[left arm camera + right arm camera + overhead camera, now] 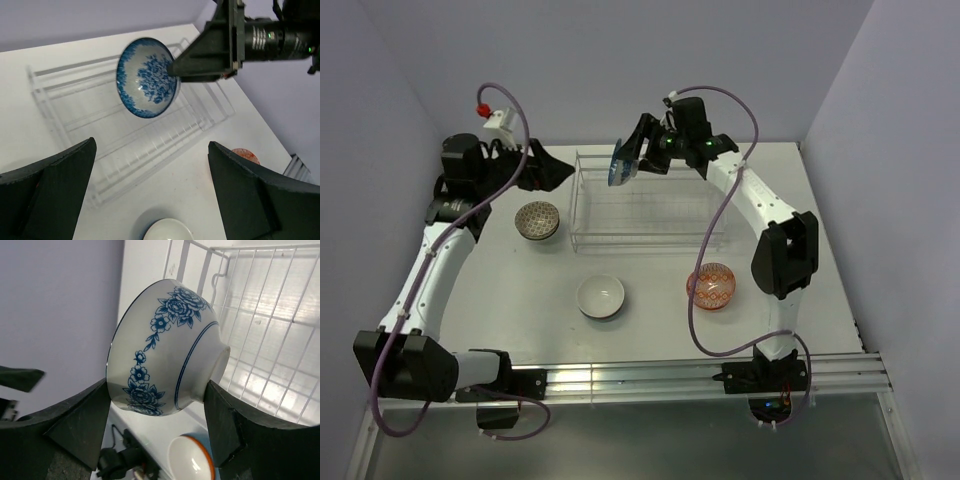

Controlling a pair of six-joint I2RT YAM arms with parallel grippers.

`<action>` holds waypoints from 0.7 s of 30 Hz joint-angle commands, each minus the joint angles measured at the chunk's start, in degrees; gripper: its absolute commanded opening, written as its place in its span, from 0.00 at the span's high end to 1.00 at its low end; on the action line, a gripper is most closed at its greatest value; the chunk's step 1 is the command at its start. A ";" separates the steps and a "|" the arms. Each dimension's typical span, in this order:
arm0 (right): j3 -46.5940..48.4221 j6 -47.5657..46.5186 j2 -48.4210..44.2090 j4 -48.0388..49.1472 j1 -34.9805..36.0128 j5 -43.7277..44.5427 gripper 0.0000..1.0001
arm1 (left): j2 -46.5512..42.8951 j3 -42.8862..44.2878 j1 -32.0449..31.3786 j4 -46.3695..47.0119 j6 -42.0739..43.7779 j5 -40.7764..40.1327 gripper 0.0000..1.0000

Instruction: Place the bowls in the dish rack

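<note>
My right gripper (pixel 634 158) is shut on the blue-and-white bowl (pixel 619 166). It holds the bowl on edge above the far left end of the dish rack (pixel 650 235). In the right wrist view the pads (pixel 85 415) clamp the bowl (pixel 165 340) at rim and foot. In the left wrist view the bowl (pixel 147 77) hangs over the rack (pixel 100 125). My left gripper (pixel 563 172) is open and empty just left of the rack. The grey-brown bowl (pixel 537 220), white bowl (pixel 601 296) and orange-red bowl (pixel 712 286) sit on the table.
The left wrist view shows the white bowl (pixel 167 231) below the open jaws and the orange-red bowl (pixel 245 155) at the right. A bowl with a white inside (pixel 192 457) shows under the held one in the right wrist view. Walls close in on three sides.
</note>
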 commanded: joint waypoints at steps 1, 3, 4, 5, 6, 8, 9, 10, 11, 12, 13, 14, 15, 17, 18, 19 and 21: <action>6.60 -5.29 1.81 -0.79 3.33 5.39 1.00 | -2.32 2.47 5.88 -3.79 -2.44 2.77 0.00; 8.09 -6.35 2.96 -1.41 4.39 7.57 1.00 | -3.02 2.12 10.26 -3.80 -3.85 4.36 0.01; 8.97 -7.49 3.75 -1.59 4.91 8.46 1.00 | -3.38 1.08 11.94 -3.01 -4.29 4.81 0.01; 9.24 -8.02 4.02 -1.50 5.96 9.34 1.00 | -3.73 0.54 13.18 -2.39 -4.73 6.03 0.00; 9.68 -8.81 4.37 -1.50 6.50 10.65 1.00 | -4.34 -0.07 15.37 -1.87 -5.52 6.48 0.01; 10.03 -9.52 5.42 -1.32 7.72 11.89 1.00 | -5.05 -1.83 18.10 -0.37 -6.83 8.14 0.01; 10.12 -9.87 5.86 -1.15 8.17 12.16 1.00 | -5.22 -2.18 18.81 -0.02 -7.10 8.76 0.00; 10.21 -10.22 6.56 -1.06 8.78 12.51 1.00 | -5.23 -2.80 19.42 0.51 -7.37 9.37 0.00; 10.38 -10.57 7.00 -1.06 9.05 12.95 1.00 | -5.31 -3.06 20.21 0.60 -7.54 9.64 0.01; 10.82 -11.53 7.70 -0.97 9.31 13.30 1.00 | -5.40 -3.24 20.57 0.69 -7.63 9.90 0.01; 11.00 -11.98 8.06 -0.80 9.75 14.09 1.00 | -5.40 -3.76 20.83 0.95 -7.81 10.26 0.01; 11.17 -12.50 8.41 -0.80 10.19 14.53 1.00 | -5.66 -4.03 21.27 1.47 -7.90 10.61 0.01; 11.70 -13.21 9.28 -0.80 10.80 14.80 1.00 | -5.84 -4.38 21.45 1.65 -7.98 10.78 0.01; 12.58 -13.65 10.17 -0.80 11.33 15.15 1.00 | -5.93 -4.82 22.06 2.09 -8.07 11.40 0.01; 12.76 -14.52 10.87 -0.80 11.77 15.76 1.00 | -6.02 -5.08 22.15 2.01 -8.07 11.75 0.01; 12.84 -14.88 11.14 -0.88 11.95 16.63 1.00 | -6.10 -5.17 22.33 2.09 -8.07 11.93 0.01; 13.11 -15.93 12.01 -0.80 12.13 17.52 1.00 | -6.45 -5.79 22.77 2.53 -8.33 12.28 0.00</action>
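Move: The blue bowl is already held in the right gripper; its place, the left section of the dish rack, lies about 9 cm left of that hand, 1 cm ahead and 16 cm down. The brown patterned bowl stands roughly 28 cm left, 2 cm ahead and 24 cm down; the white bowl 10 cm left, 23 cm back, equally low. From the empty left hand the rack section is some 9 cm ahead, 7 cm right, 23 cm down. Lower the right gripper with the blue bowl towards the left section of the dish rack, going left and down together, about 7.5 cm each way, and tip the fingertips some 15 degrees further down while keeping the grip. Meanwhile swing the open, empty left gripper about 12 cm left, clear of the rack, turning it slightly counter-clockwise. ##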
